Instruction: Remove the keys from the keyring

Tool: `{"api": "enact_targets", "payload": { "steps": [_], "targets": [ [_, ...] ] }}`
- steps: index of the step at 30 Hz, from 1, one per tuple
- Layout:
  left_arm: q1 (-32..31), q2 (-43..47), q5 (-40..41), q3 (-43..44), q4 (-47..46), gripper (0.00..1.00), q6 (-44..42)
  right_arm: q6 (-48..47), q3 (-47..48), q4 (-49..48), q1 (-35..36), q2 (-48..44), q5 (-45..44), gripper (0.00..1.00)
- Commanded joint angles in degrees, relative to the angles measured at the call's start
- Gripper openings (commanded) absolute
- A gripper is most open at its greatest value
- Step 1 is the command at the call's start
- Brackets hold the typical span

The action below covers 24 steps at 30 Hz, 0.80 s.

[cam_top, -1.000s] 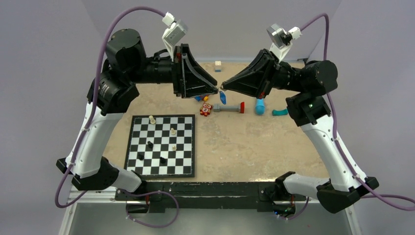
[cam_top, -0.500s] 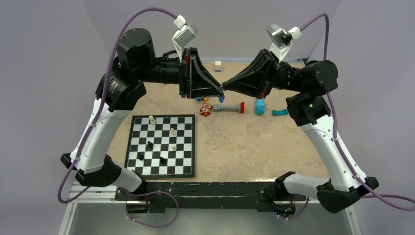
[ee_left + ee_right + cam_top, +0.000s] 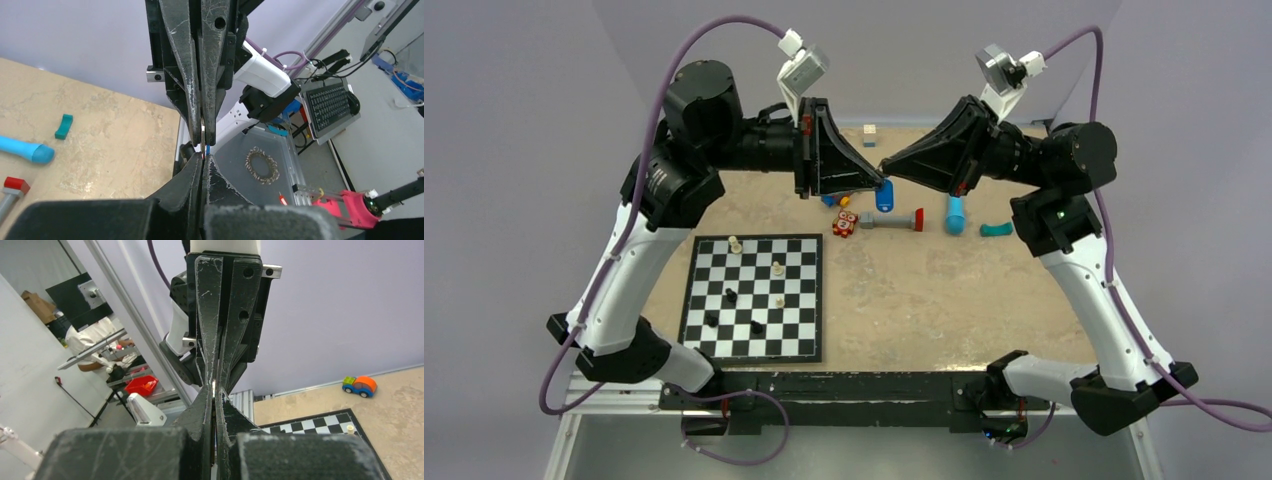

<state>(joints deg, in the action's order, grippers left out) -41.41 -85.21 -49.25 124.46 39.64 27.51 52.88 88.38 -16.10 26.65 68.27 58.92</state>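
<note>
High over the back of the table my two grippers meet tip to tip. The left gripper (image 3: 878,181) is shut, and so is the right gripper (image 3: 887,176). The keyring's blue tag (image 3: 884,195) hangs flat-faced just under the two tips. In the left wrist view my left gripper (image 3: 202,156) is pinched shut next to a sliver of blue tag (image 3: 207,148). The tag's thin silvery ring (image 3: 203,132) shows edge-on between the right fingers above. In the right wrist view the right gripper (image 3: 215,388) holds that same silvery glint.
On the sandy table lie a chessboard (image 3: 799,330) with several pieces, a red block (image 3: 845,223), a grey bar with a red end (image 3: 892,220), a light-blue cylinder (image 3: 954,215), a teal curved piece (image 3: 996,230) and a small cube (image 3: 870,135).
The left arm swung right until its tip met the right gripper's, and its jaws went from open to shut. The blue tag now hangs face-on. The right arm barely moved.
</note>
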Motion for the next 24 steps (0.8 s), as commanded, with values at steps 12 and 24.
{"api": "enact_targets", "payload": {
  "steps": [12,24],
  "targets": [
    [-0.5,6.6,17.5,-10.4,-26.1,0.0,12.0,4.8,2.6,-10.8,0.4,1.7,-7.4,0.0],
    [-0.4,8.6,23.9,-11.0,-29.7,0.0,12.9,8.1,2.5,-15.5,0.3,2.6,-8.8,0.0]
  ]
}}
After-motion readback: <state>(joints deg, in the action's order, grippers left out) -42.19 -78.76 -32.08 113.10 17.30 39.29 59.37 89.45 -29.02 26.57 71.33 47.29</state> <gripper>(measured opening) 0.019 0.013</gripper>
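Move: The keyring with its keys is strung between the two closed grippers, high over the table: its middle lies about 1 cm ahead of the left hand's pinch, 1 cm above it and hardly to its right. From the right hand's pinch it lies about 1 cm back and 1 cm below. The blue fob hangs some 2 cm back from the left hand's pinch and 1 cm below; the right fingertips sit about 2 cm ahead of that pinch and 2 cm above. Both hands, fingers still shut on the keyring bunch from opposite sides, lift it together about 5 cm up and 3 cm forward, tips staying close instead of pulling apart. As they rise, both tip their fingers upward by some 10 to 15 degrees and swing them forward, the left counter-clockwise rather more than the right clockwise, while the left's grip effort rises. ##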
